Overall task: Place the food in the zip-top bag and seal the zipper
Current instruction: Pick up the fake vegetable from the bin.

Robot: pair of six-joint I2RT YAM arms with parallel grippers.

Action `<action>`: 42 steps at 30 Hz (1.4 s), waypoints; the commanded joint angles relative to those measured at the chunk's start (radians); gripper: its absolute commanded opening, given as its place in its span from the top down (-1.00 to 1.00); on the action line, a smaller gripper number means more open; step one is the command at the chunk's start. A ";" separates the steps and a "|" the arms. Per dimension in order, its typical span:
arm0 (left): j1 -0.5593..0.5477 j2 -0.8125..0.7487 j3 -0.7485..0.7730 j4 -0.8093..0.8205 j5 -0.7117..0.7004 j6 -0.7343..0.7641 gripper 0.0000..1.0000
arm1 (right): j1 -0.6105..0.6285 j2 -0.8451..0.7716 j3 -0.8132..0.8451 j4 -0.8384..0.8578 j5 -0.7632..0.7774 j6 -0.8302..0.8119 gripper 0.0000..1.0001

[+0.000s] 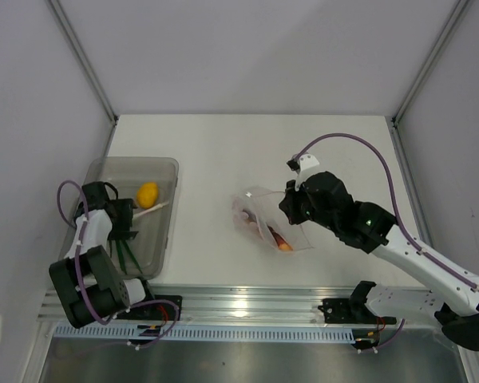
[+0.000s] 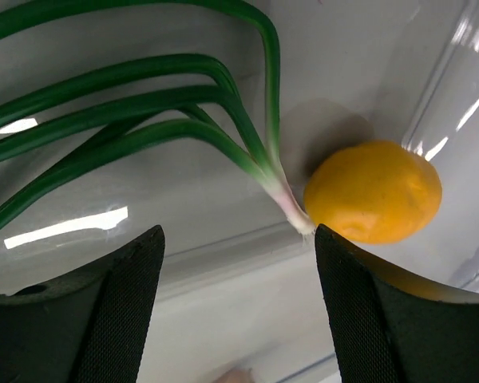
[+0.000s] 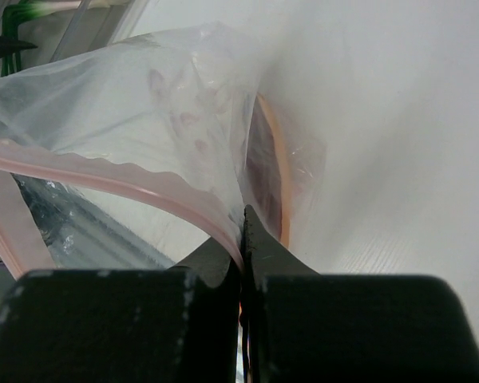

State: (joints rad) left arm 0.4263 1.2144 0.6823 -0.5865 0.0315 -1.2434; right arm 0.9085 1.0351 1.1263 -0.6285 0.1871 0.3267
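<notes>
A yellow lemon-like fruit (image 1: pixel 148 194) (image 2: pixel 374 191) and thin green stems (image 1: pixel 128 254) (image 2: pixel 144 120) lie in a translucent grey bin (image 1: pixel 166 239). My left gripper (image 1: pixel 130 217) (image 2: pixel 239 303) hangs open over the bin floor; the stems' white end sits just off its right fingertip, and nothing is between the fingers. The clear zip-top bag (image 1: pixel 259 209) (image 3: pixel 144 104) lies mid-table, its mouth held up. My right gripper (image 1: pixel 291 209) (image 3: pixel 246 219) is shut on the bag's edge at the pinkish zipper (image 3: pixel 104 182). An orange carrot-like piece (image 1: pixel 283 243) (image 3: pixel 283 159) and a dark red piece (image 3: pixel 262 171) are inside the bag.
The grey bin's wall (image 2: pixel 455 104) rises right behind the lemon. A metal rail (image 1: pixel 247 299) runs along the table's near edge, by both arm bases. Frame posts (image 1: pixel 84 60) stand at the table's back corners.
</notes>
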 commanded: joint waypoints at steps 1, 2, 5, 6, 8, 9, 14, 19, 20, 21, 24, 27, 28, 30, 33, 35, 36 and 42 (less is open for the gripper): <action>0.020 0.054 0.014 0.065 0.027 -0.060 -0.55 | -0.016 -0.033 -0.011 -0.002 0.012 -0.034 1.00; 0.022 0.078 0.020 0.068 0.027 -0.059 -0.55 | -0.022 -0.041 -0.016 0.000 0.008 -0.034 1.00; 0.022 0.123 0.051 0.057 -0.001 -0.059 -0.54 | -0.029 -0.049 -0.028 -0.002 0.002 -0.034 1.00; 0.022 0.135 0.078 0.033 -0.013 -0.057 -0.54 | -0.033 -0.050 -0.029 -0.002 -0.005 -0.034 1.00; 0.022 0.154 0.106 -0.002 -0.066 -0.060 -0.54 | -0.034 -0.052 -0.031 -0.002 -0.008 -0.034 1.00; 0.022 0.166 0.114 -0.013 -0.085 -0.067 -0.54 | -0.037 -0.053 -0.033 0.000 -0.008 -0.035 1.00; 0.023 0.218 0.131 -0.018 -0.119 -0.071 -0.43 | -0.039 -0.052 -0.031 0.007 -0.012 -0.034 1.00; 0.023 0.278 0.140 -0.003 -0.102 -0.060 -0.25 | -0.039 -0.053 -0.030 0.007 -0.017 -0.026 1.00; 0.023 0.283 0.140 -0.001 -0.104 -0.059 -0.24 | -0.039 -0.055 -0.028 0.007 -0.017 -0.022 1.00; 0.022 0.290 0.143 0.005 -0.108 -0.051 -0.19 | -0.039 -0.056 -0.026 0.007 -0.018 -0.020 1.00; 0.023 0.301 0.148 0.011 -0.110 -0.038 0.07 | -0.039 -0.058 -0.022 0.004 -0.018 -0.014 1.00; 0.023 0.303 0.148 0.020 -0.097 -0.028 0.51 | -0.040 -0.060 -0.020 0.006 -0.018 -0.006 1.00; 0.022 0.297 0.146 0.025 -0.087 -0.024 0.59 | -0.039 -0.058 -0.020 0.004 -0.020 -0.003 1.00; 0.023 0.275 0.146 0.021 -0.079 -0.011 0.85 | -0.037 -0.058 -0.014 0.003 -0.021 0.002 1.00; 0.023 0.203 0.129 0.002 -0.070 0.012 0.99 | -0.039 -0.058 -0.007 -0.003 -0.017 0.008 1.00; 0.025 0.121 0.115 0.002 -0.048 0.030 0.99 | -0.040 -0.060 0.001 -0.007 -0.014 0.009 1.00; 0.023 0.091 0.109 -0.007 -0.039 0.038 0.99 | -0.040 -0.060 0.004 -0.007 -0.014 0.011 1.00; 0.011 -0.200 0.082 -0.048 0.146 0.097 0.99 | -0.039 -0.038 0.030 -0.010 -0.020 0.025 1.00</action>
State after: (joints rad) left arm 0.4408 1.1530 0.7609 -0.6067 0.0624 -1.2022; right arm 0.8730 0.9981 1.0988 -0.6411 0.1677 0.3363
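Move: The spring onion's neck, where green leaves meet white stalk, lies about 2 cm ahead of the open left hand, 2 cm to its left and 4 cm below. The lemon sits some 6 cm ahead, 4 cm right and 3 cm below; the bin's right rim is about 12 cm straight right, at roughly hand height. From the right hand, holding the bag, the neck is some 44 cm left, 5 cm ahead and 24 cm below. Left hand sinks about 4 cm, easing left and forward, pinches the onion's neck, then lifts about 7. ##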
